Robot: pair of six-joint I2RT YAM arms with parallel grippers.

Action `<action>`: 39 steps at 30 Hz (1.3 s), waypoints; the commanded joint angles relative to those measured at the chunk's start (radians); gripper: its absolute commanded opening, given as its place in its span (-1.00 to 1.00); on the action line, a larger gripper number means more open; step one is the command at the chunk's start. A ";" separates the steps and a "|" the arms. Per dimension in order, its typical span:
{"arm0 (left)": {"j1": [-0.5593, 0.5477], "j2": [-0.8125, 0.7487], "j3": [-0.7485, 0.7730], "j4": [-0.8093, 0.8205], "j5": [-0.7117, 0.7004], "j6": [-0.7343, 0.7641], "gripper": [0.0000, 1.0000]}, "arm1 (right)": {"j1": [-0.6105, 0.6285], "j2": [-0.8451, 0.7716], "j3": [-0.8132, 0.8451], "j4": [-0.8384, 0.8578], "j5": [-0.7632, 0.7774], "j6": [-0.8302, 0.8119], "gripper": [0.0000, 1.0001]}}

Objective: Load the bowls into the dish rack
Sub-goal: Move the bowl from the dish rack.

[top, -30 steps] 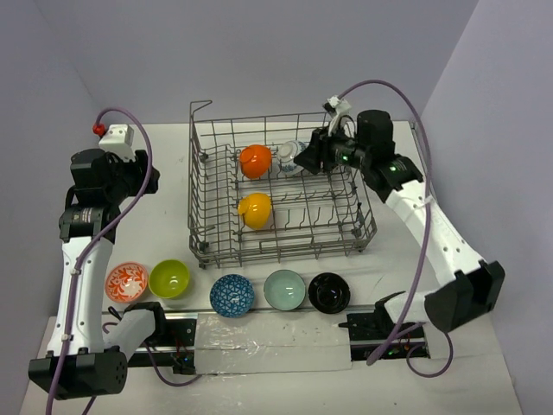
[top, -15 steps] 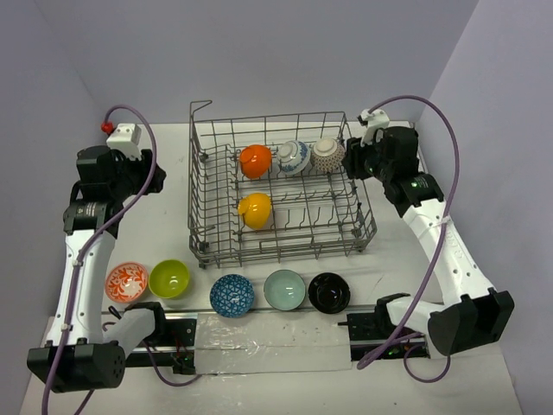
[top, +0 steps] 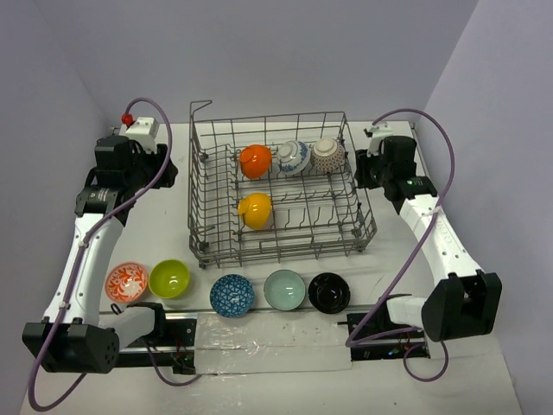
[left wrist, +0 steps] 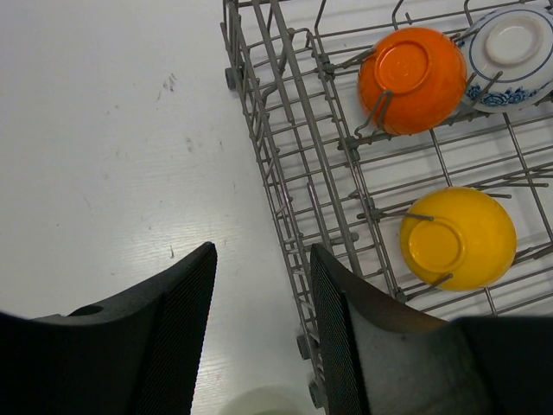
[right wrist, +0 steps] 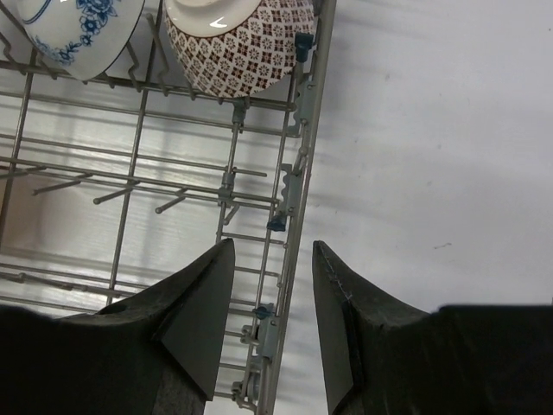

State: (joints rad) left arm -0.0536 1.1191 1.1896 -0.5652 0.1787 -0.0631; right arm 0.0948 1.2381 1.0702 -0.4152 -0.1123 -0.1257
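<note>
The grey wire dish rack [top: 197, 201] holds an orange bowl [top: 256, 161], a blue-and-white bowl [top: 294, 157] and a red-patterned bowl [top: 327, 155] in its back row. A yellow bowl [top: 256, 210] sits in front of the orange one. Along the near edge lie red-and-white [top: 126, 282], lime green [top: 169, 278], blue-patterned [top: 232, 295], pale teal [top: 284, 289] and black [top: 329, 292] bowls. My left gripper [left wrist: 263, 259] hangs open and empty over the table beside the rack's left wall [left wrist: 285, 173]. My right gripper [right wrist: 273, 251] is open and empty above the rack's right rim [right wrist: 298, 173].
Purple cables loop over both arms. Grey walls close in at the back and on both sides. A clear taped strip [top: 272, 341] lies between the arm bases at the near edge.
My right gripper has drawn back out of the rack to its right rim, leaving the red-patterned bowl in the back row. My left arm has swung back and rightwards toward the rack.
</note>
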 commanded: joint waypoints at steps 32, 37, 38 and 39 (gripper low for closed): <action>-0.124 0.080 0.048 -0.024 -0.064 0.052 0.00 | -0.049 0.130 -0.003 0.010 -0.021 -0.029 -0.34; -0.137 0.097 0.050 -0.025 -0.068 0.052 0.01 | -0.053 0.132 -0.004 0.007 -0.024 -0.032 -0.54; -0.138 0.100 0.051 -0.025 -0.067 0.052 0.01 | -0.053 0.132 -0.006 0.009 -0.021 -0.034 -0.65; -0.140 0.102 0.053 -0.025 -0.067 0.052 0.01 | -0.053 0.135 -0.006 0.009 -0.018 -0.034 -0.70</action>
State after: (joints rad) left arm -0.1860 1.2091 1.2163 -0.5896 0.1249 -0.0193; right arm 0.0509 1.3655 1.0702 -0.4129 -0.1318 -0.1497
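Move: The dish rack's right rim runs below the right hand, about 1 cm farther out, 1 cm to its right and 5 cm down; the patterned bowl is some 12 cm ahead and 7 cm left, the blue-white bowl 11 ahead and 16 left. For the left hand, the rack's left rim lies roughly 6 cm right and 8 cm below, with the orange bowl 12 ahead and 19 right, the yellow one level and 19 right. The right hand sinks about 4.5 cm onto the rack's right rim, edging slightly right and forward and tipping its fingers a little further down, then closes its half-open fingers to pinch the rim. Meanwhile the left hand, fingers still half open, goes about 3.5 cm right and then mostly down towards the left rim, which ends up between its fingertips' lines, short of a grip. ##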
